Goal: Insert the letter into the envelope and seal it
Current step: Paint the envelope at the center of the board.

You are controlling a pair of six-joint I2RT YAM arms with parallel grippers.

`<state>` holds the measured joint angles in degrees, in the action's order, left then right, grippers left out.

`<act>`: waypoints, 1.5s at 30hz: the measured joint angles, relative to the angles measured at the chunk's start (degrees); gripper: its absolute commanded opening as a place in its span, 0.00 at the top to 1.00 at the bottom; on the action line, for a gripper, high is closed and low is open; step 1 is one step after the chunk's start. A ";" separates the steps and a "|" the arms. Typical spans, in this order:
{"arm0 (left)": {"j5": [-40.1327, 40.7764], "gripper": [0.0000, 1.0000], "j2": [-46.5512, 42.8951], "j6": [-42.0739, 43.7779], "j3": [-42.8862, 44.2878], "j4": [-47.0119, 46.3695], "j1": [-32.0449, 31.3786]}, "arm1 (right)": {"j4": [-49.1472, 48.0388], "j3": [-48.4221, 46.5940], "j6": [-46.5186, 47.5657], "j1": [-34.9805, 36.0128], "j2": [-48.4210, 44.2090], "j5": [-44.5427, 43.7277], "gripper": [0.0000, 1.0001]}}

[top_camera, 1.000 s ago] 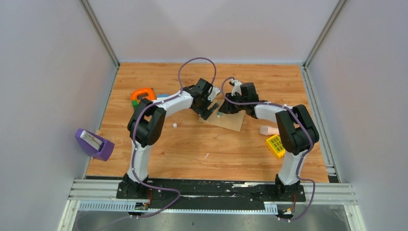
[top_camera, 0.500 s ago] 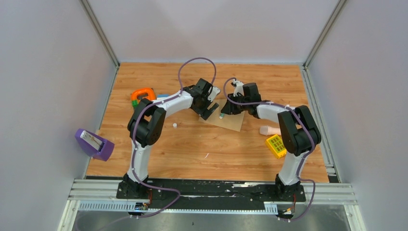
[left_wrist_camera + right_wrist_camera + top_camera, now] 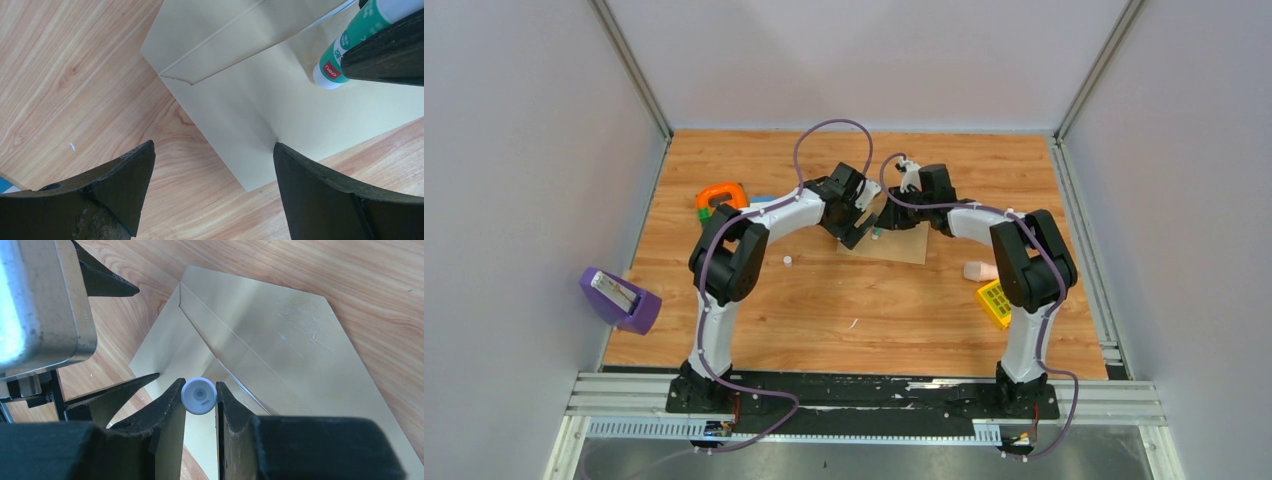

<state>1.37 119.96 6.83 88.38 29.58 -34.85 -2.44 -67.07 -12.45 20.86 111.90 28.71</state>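
Note:
The tan envelope [image 3: 906, 244] lies flat at the table's middle, and its flap [image 3: 215, 40] is folded along a crease. My right gripper [image 3: 199, 390] is shut on a white and green glue stick [image 3: 199, 395], which points down with its tip just over the envelope [image 3: 280, 335]. My left gripper [image 3: 213, 155] stands open at the envelope's left corner [image 3: 250, 150]. One fingertip [image 3: 285, 155] is at the paper's edge and the other is over bare wood. The glue stick [image 3: 350, 42] shows at the upper right of the left wrist view. The letter is hidden from view.
An orange-handled object [image 3: 722, 196] lies at the back left. A purple box [image 3: 619, 298] sits off the table's left edge. A yellow block [image 3: 995, 303] and a pale pink object [image 3: 979, 270] lie at the right. A small white bit [image 3: 788, 261] lies left of the envelope.
My right arm has swung left and slightly back with the glue stick, closer to the left gripper. The envelope's right edge has shifted a little. The left arm has stayed put.

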 measured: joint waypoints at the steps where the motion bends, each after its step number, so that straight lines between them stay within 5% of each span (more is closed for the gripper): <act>1: 0.00 0.05 0.00 0.02 0.00 0.00 0.00 | 0.07 0.00 0.02 0.00 0.00 0.00 1.00; 24: 0.44 0.01 -0.44 0.98 -0.66 -0.81 0.00 | 9.92 5.33 9.70 -6.88 -14.93 1.16 1.00; 31: 0.66 0.00 -2.03 2.51 -2.49 -1.11 0.00 | 9.55 5.33 11.63 -12.59 -23.93 5.46 1.00; 45: -4.76 0.00 -16.15 4.57 -4.17 -1.29 0.00 | 9.70 7.23 14.91 -16.35 -25.11 20.41 1.00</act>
<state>-3.40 103.81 11.40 84.20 28.29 -34.85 7.27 -59.83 2.46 4.51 86.78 49.12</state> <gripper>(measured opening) 0.997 0.245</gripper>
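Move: The glue stick in the right fingers stands on the envelope, whose centre lies about 4 cm below that hand and roughly 1 cm to its right; the white cap lies some 18 cm left and 6 cm back, the pink stick roughly 24 cm right and 8 cm back. From the left hand, open over the envelope's left end, the envelope's centre is about 5 cm to the right, level with it and 2 cm below. The right hand, still gripping the glue stick, draws one last low stroke back and to its right, some 3 cm, over the envelope, then takes the stick off the paper and swings up about 13 cm and farther right, away from the envelope, its fingers tipping up some 15 degrees. The left hand stays at the envelope's left end with fingers wide open until that stroke is over, then lifts off nearly straight up by about 10 cm, tilting slightly. ##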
